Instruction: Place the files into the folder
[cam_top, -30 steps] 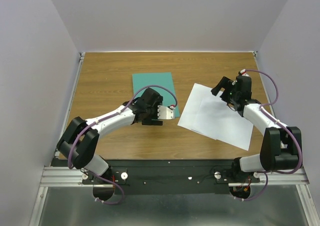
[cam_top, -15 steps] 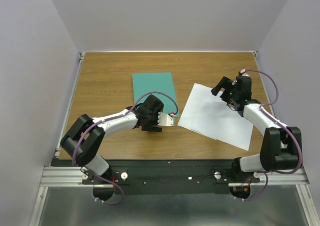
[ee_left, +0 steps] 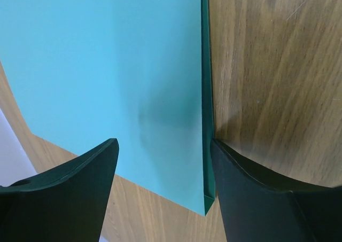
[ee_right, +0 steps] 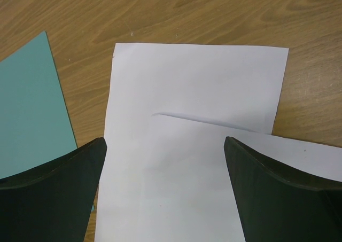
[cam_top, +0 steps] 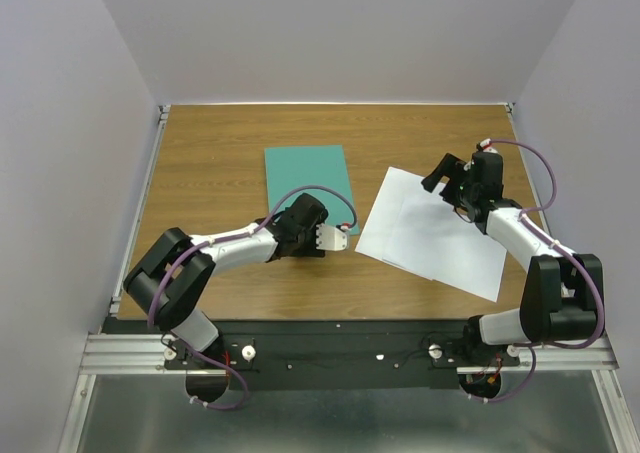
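Note:
The teal-green folder [cam_top: 305, 173] lies shut and flat on the wooden table, left of centre. My left gripper [cam_top: 303, 219] is low over its near end. In the left wrist view it [ee_left: 164, 143] is open and empty, with the jaws on either side of one folder [ee_left: 107, 65] corner. Two white files [cam_top: 430, 233] lie overlapped on the table to the right of the folder. My right gripper [cam_top: 441, 174] hovers over their far edge, open and empty [ee_right: 164, 141]. The right wrist view shows the upper sheet [ee_right: 181, 194], the lower sheet [ee_right: 197, 73] and a folder edge [ee_right: 29, 119].
The wooden table [cam_top: 210, 133] is bounded by pale walls on the far, left and right sides. A metal rail [cam_top: 340, 353] with the arm bases runs along the near edge.
My left arm has folded lower and drawn its gripper slightly nearer, down onto the folder's near end. The right arm, the files and the folder have not moved.

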Robot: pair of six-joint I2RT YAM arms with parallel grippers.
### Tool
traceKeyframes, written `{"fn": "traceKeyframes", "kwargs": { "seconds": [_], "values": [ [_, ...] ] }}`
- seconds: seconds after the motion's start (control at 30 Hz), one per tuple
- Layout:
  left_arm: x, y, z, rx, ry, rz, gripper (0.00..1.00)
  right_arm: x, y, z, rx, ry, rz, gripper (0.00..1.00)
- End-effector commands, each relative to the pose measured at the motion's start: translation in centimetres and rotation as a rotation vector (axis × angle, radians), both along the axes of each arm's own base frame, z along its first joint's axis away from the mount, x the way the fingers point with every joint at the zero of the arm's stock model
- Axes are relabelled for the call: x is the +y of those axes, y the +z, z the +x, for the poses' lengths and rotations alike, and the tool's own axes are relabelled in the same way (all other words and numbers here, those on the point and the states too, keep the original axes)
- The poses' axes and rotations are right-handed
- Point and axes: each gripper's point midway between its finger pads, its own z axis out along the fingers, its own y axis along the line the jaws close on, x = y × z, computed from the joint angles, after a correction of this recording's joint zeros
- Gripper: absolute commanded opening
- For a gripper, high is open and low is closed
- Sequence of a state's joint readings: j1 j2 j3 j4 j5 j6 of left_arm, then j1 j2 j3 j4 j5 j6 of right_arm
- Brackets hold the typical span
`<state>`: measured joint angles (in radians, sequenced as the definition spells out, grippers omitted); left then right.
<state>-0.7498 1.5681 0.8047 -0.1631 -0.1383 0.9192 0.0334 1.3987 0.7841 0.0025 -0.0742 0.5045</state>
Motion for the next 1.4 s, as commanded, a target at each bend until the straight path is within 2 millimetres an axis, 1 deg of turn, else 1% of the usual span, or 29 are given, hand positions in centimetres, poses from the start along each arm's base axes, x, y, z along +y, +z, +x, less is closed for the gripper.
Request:
{"fn": "traceKeyframes", "kwargs": {
  "seconds": [0.0,0.07,0.13,0.17,0.23,0.27,0.33,0.37,0.43,0.53,0.57,0.63,0.67,0.73,0.77,0.87,0.9,0.93,1.0,1.03,1.07,1.1,1.13,1.17,1.23,1.27,1.3,1.37],
  "values": [
    [0.4,-0.5,0.3,-0.031,0.02,0.024,0.75,0.3,1.0,0.6,-0.022,0.02,0.011,1.0],
    [0.5,-0.9,0.3,-0.031,0.021,0.032,0.71,0.3,1.1,0.6,-0.026,0.021,0.012,1.0],
    [0.3,-1.0,0.2,-0.029,0.017,0.029,0.69,0.4,1.4,0.6,-0.032,0.027,0.014,1.0],
    [0.2,-1.0,0.1,-0.031,0.013,0.029,0.66,0.4,1.4,0.6,-0.032,0.026,0.016,1.0],
    [0.2,-1.0,0.2,-0.035,0.018,0.028,0.63,0.6,1.5,0.6,-0.035,0.035,0.021,1.0],
    [0.2,-0.9,0.3,-0.038,0.022,0.024,0.6,0.7,1.5,0.6,-0.035,0.037,0.023,1.0],
    [0.2,-0.8,0.3,-0.041,0.021,0.022,0.58,0.9,1.4,0.6,-0.032,0.045,0.03,1.0],
    [0.2,-0.9,0.2,-0.039,0.021,0.024,0.53,0.9,1.3,0.5,-0.029,0.049,0.031,1.0],
    [0.2,-0.9,0.2,-0.038,0.018,0.023,0.48,1.1,1.3,0.5,-0.027,0.056,0.039,1.0],
    [0.2,-0.9,0.2,-0.04,0.017,0.022,0.36,1.4,1.3,0.5,-0.024,0.069,0.049,1.0],
    [0.1,-0.9,0.3,-0.043,0.017,0.02,0.29,1.4,1.3,0.5,-0.024,0.07,0.051,1.0],
    [0.0,-0.7,0.3,-0.047,0.017,0.013,0.2,1.7,1.3,0.4,-0.023,0.079,0.062,1.0],
    [-0.1,-0.6,0.4,-0.047,0.019,0.008,0.12,1.8,1.4,0.4,-0.023,0.084,0.068,1.0],
    [-0.2,-0.2,0.5,-0.055,0.027,-0.006,0.01,2.5,1.6,0.2,-0.024,0.113,0.094,1.0],
    [-0.4,0.1,0.7,-0.067,0.032,-0.016,0.0,2.7,1.9,0.3,-0.029,0.12,0.108,1.0],
    [-0.7,1.7,1.8,-0.13,0.086,-0.076,0.0,4.5,2.7,0.0,-0.024,0.185,0.19,1.0],
    [-0.6,1.9,1.8,-0.133,0.092,-0.08,0.0,5.5,3.4,-0.2,-0.021,0.219,0.246,1.0],
    [-0.8,2.5,2.2,-0.155,0.105,-0.105,0.0,6.1,3.3,-0.3,-0.011,0.232,0.275,1.0],
    [-1.1,3.0,2.5,-0.169,0.132,-0.149,0.0,8.0,4.0,-0.4,-0.004,0.279,0.325,1.0],
    [-1.2,3.6,2.6,-0.18,0.143,-0.167,0.0,9.0,4.1,-0.4,0.003,0.306,0.333,1.0],
    [-1.3,4.0,2.7,-0.188,0.149,-0.183,0.0,10.9,3.3,-0.6,0.035,0.351,0.344,1.0],
    [-1.4,4.2,2.7,-0.188,0.151,-0.193,0.0,12.2,3.1,-0.8,0.057,0.387,0.365,1.0],
    [-1.5,4.4,2.6,-0.186,0.146,-0.199,0.0,13.3,3.7,-0.4,0.053,0.414,0.375,1.0],
    [-1.5,4.4,2.5,-0.185,0.147,-0.206,0.0,14.6,2.4,-0.5,0.097,0.435,0.386,1.0],
    [-1.5,4.7,2.5,-0.188,0.151,-0.218,0.0,15.8,2.2,0.2,0.11,0.427,0.394,1.0],
    [-1.5,4.8,2.5,-0.192,0.154,-0.225,0.0,16.3,1.5,0.3,0.126,0.417,0.392,1.0],
    [-1.5,5.0,2.4,-0.196,0.154,-0.233,0.0,16.4,0.3,0.7,0.159,0.379,0.4,1.0],
    [-1.7,5.4,2.3,-0.201,0.148,-0.248,0.0,17.4,-0.3,1.0,0.167,0.377,0.433,1.0]
  ]
}}
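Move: At the folder's near edge, the open left hand has one finger over the cover and one on the table side, with the edge about 2 cm back from the hand point, level sideways and 2 cm below. The folder's near right corner lies some 13 cm to its right, level ahead; the left sheet is about 25 cm right and 7 cm ahead. From the right hand that corner is roughly 21 cm left, 6 cm back and 8 cm down; the left sheet lies 8 cm left and 2 cm back. Closing fully while staying almost in place, the left hand's fingers draw together on the folder's near edge and pinch the cover, then rise about 4 cm, easing forward and tipping up some 10 degrees. The right hand, open throughout, creeps and then sweeps about 15 cm left over the sheets towards the folder, turning counter-clockwise with its left side rising, and dips at the end after a small rise. ##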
